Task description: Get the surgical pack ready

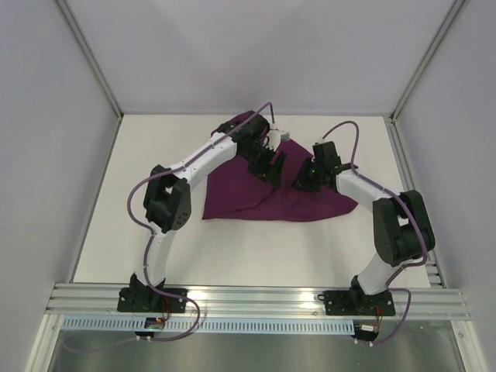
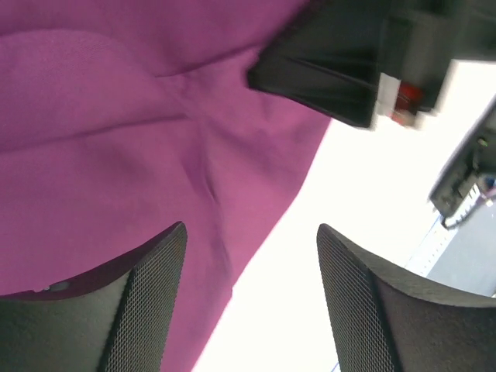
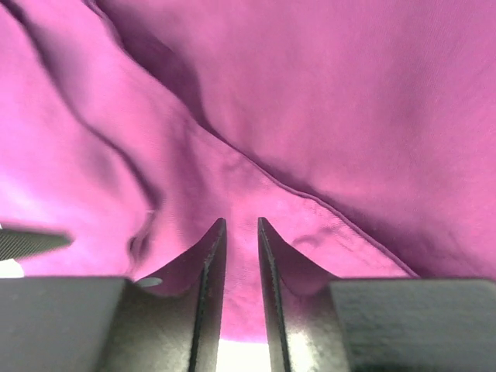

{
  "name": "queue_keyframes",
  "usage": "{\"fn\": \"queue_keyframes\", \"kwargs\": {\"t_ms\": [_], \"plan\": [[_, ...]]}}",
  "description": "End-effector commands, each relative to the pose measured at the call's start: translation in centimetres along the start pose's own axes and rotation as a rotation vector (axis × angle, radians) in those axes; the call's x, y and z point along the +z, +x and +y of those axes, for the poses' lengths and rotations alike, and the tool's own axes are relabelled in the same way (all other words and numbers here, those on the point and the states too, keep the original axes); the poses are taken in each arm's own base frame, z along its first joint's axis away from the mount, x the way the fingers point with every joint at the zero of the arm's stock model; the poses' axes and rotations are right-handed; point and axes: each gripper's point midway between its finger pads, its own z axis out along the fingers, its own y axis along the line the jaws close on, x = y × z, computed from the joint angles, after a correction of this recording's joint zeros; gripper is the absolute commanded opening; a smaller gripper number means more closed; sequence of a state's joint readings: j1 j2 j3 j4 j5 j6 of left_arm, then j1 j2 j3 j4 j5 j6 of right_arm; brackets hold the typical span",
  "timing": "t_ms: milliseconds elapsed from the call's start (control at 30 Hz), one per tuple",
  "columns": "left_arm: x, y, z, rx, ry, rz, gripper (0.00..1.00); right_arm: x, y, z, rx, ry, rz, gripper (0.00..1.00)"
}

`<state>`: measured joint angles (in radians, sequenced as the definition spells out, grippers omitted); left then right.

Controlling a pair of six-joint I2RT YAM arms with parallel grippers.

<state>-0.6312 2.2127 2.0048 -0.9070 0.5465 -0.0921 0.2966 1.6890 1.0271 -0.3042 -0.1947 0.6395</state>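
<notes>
The surgical pack [image 1: 252, 200] is a deep-purple fabric sheet folded over itself into a rough triangle on the white table. Whatever it wraps is hidden. My left gripper [image 1: 270, 169] hovers over the fold's upper middle. In the left wrist view its jaws [image 2: 252, 226] stand wide open with nothing between them, above the fabric [image 2: 116, 139] edge and bare table. My right gripper [image 1: 304, 181] is low over the fold's right part. Its fingers [image 3: 241, 219] are parted by a narrow gap, open, with only creased fabric [image 3: 325, 101] showing behind it.
The white table [image 1: 256, 252] is walled by grey panels and aluminium posts [image 1: 91, 66]. A metal rail [image 1: 256, 298] runs along the near edge at the arm bases. The right arm's black wrist [image 2: 325, 70] hangs close in the left wrist view.
</notes>
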Motion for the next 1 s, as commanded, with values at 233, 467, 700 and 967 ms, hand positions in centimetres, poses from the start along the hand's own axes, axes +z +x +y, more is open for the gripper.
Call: {"fn": "queue_keyframes", "kwargs": {"t_ms": [233, 467, 700, 967], "plan": [[-13.9, 1.9, -0.7, 0.242, -0.304, -0.088, 0.78, -3.8, 0.9, 8.7, -0.071, -0.160, -0.073, 0.44], [-14.7, 8.4, 7.1, 0.016, -0.410, 0.025, 0.79, -1.9, 4.2, 9.4, 0.065, -0.217, 0.017, 0.48], [-13.5, 12.0, 11.4, -0.078, -0.437, 0.070, 0.79, -0.4, 6.0, 11.0, 0.105, -0.272, 0.072, 0.52], [-11.4, 13.9, 12.4, -0.108, -0.418, 0.133, 0.77, 1.6, 6.4, 11.3, 0.133, -0.270, 0.108, 0.47]]}}
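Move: The purple cloth lies partly folded on the table. Its near-left corner is some 23 cm left of the left hand, 6 cm back and about 10 cm below. For the right hand, the flap's loose edge meets the near rim about 12 cm to the left, 5 cm back and 4 cm below. The near-left corner lies roughly 33 cm left of the right hand and 8 cm back. Open left hand arcs some 22 cm left towards the corner; right opens wider, arcing 11 cm left towards flap edge. ##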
